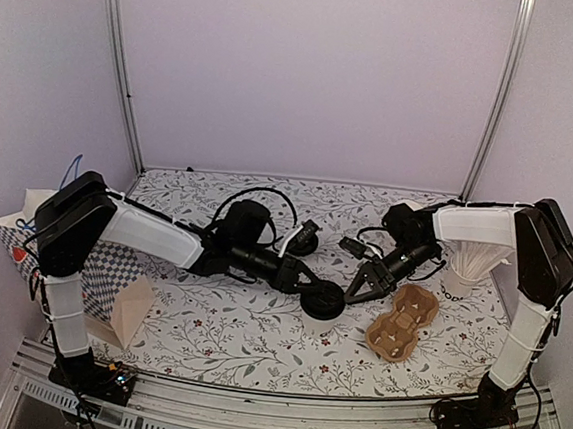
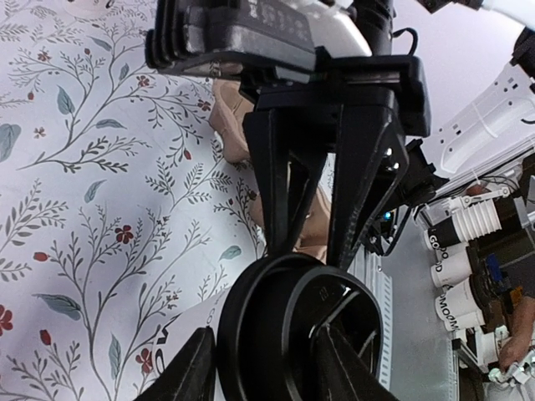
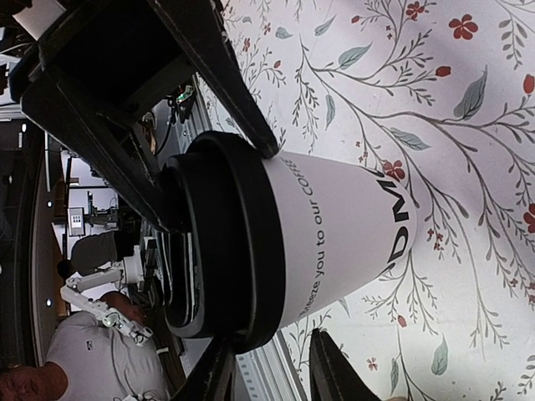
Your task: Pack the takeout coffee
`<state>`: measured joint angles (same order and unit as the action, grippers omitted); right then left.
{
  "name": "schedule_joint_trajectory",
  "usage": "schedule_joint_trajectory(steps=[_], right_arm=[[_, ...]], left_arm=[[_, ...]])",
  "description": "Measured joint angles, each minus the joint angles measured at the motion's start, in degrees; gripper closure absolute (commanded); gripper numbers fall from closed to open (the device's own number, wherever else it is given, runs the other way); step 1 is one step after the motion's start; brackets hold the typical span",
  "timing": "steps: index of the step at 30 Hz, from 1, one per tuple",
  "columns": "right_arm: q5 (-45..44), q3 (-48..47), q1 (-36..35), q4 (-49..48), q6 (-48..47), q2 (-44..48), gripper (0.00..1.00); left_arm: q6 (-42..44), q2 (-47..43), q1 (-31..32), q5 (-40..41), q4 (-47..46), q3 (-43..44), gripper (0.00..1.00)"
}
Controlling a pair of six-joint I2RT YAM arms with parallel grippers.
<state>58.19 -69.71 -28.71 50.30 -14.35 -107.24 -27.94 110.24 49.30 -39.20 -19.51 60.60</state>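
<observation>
The takeout coffee (image 1: 327, 305), a white cup with dark lettering and a black lid, is at the table's middle. My left gripper (image 1: 315, 292) reaches in from the left with its fingers opening on either side of the lid (image 2: 284, 334). The left wrist view shows the lid between my left gripper's (image 2: 267, 369) jaws. My right gripper (image 1: 358, 289) is open just right of the cup. In the right wrist view the cup (image 3: 343, 225) lies just beyond my right gripper's (image 3: 272, 374) spread tips, and the left fingers (image 3: 242, 109) are opening at the lid.
A brown cardboard cup carrier (image 1: 403, 322) lies right of the cup, near the right gripper. A white cup of long white sticks (image 1: 465, 275) stands at the far right. A checked white bag (image 1: 14, 231) and a folded brown paper piece (image 1: 132, 311) are at the left.
</observation>
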Motion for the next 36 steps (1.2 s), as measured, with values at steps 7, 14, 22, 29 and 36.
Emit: schedule_joint_trajectory(steps=[7,14,22,29,36], right_arm=[[-2.19,-0.39,-0.07,-0.66,-3.67,1.22,0.48],[-4.66,-0.37,-0.11,-1.27,-7.67,6.75,0.44],[-7.06,-0.37,-0.11,-1.20,-9.64,7.65,0.42],[-9.92,-3.67,-0.11,0.55,-12.90,8.81,0.33],[-10.01,-9.97,-1.97,1.11,-16.85,6.60,0.31]], left_arm=[[0.85,-1.38,0.00,1.40,0.57,-0.98,0.43],[3.04,-2.56,0.04,3.63,8.81,3.04,0.37],[4.66,-4.57,0.11,6.78,15.06,6.84,0.36],[5.46,-13.55,3.28,14.84,19.91,0.09,0.32],[0.44,-15.32,8.85,22.25,22.21,-2.40,0.32]])
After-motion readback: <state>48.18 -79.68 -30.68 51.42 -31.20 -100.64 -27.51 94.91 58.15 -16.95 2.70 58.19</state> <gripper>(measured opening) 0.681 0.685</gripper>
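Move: The black lid on the upright takeout cup is held from both sides: its middle is about 4 cm right of the left hand and 2 cm nearer the base, and about 4 cm left of the right hand and 2 cm back, some 1 cm below each. The spare lid lies on the table roughly 18 cm ahead of the left hand, straight out and 10 cm down. The cup carrier is about 14 cm right of the right hand, 2 cm back and 8 cm lower. The lid's rim comes free of both grippers as their fingers open. The right hand lifts off about 6 cm, easing some 3 cm forward while its wrist tilts about 30 degrees so the fingers point more steeply down; the left hand rises some 3 cm beside the cup, then swings back towards the base and left, sinking a little and rolling slightly. ##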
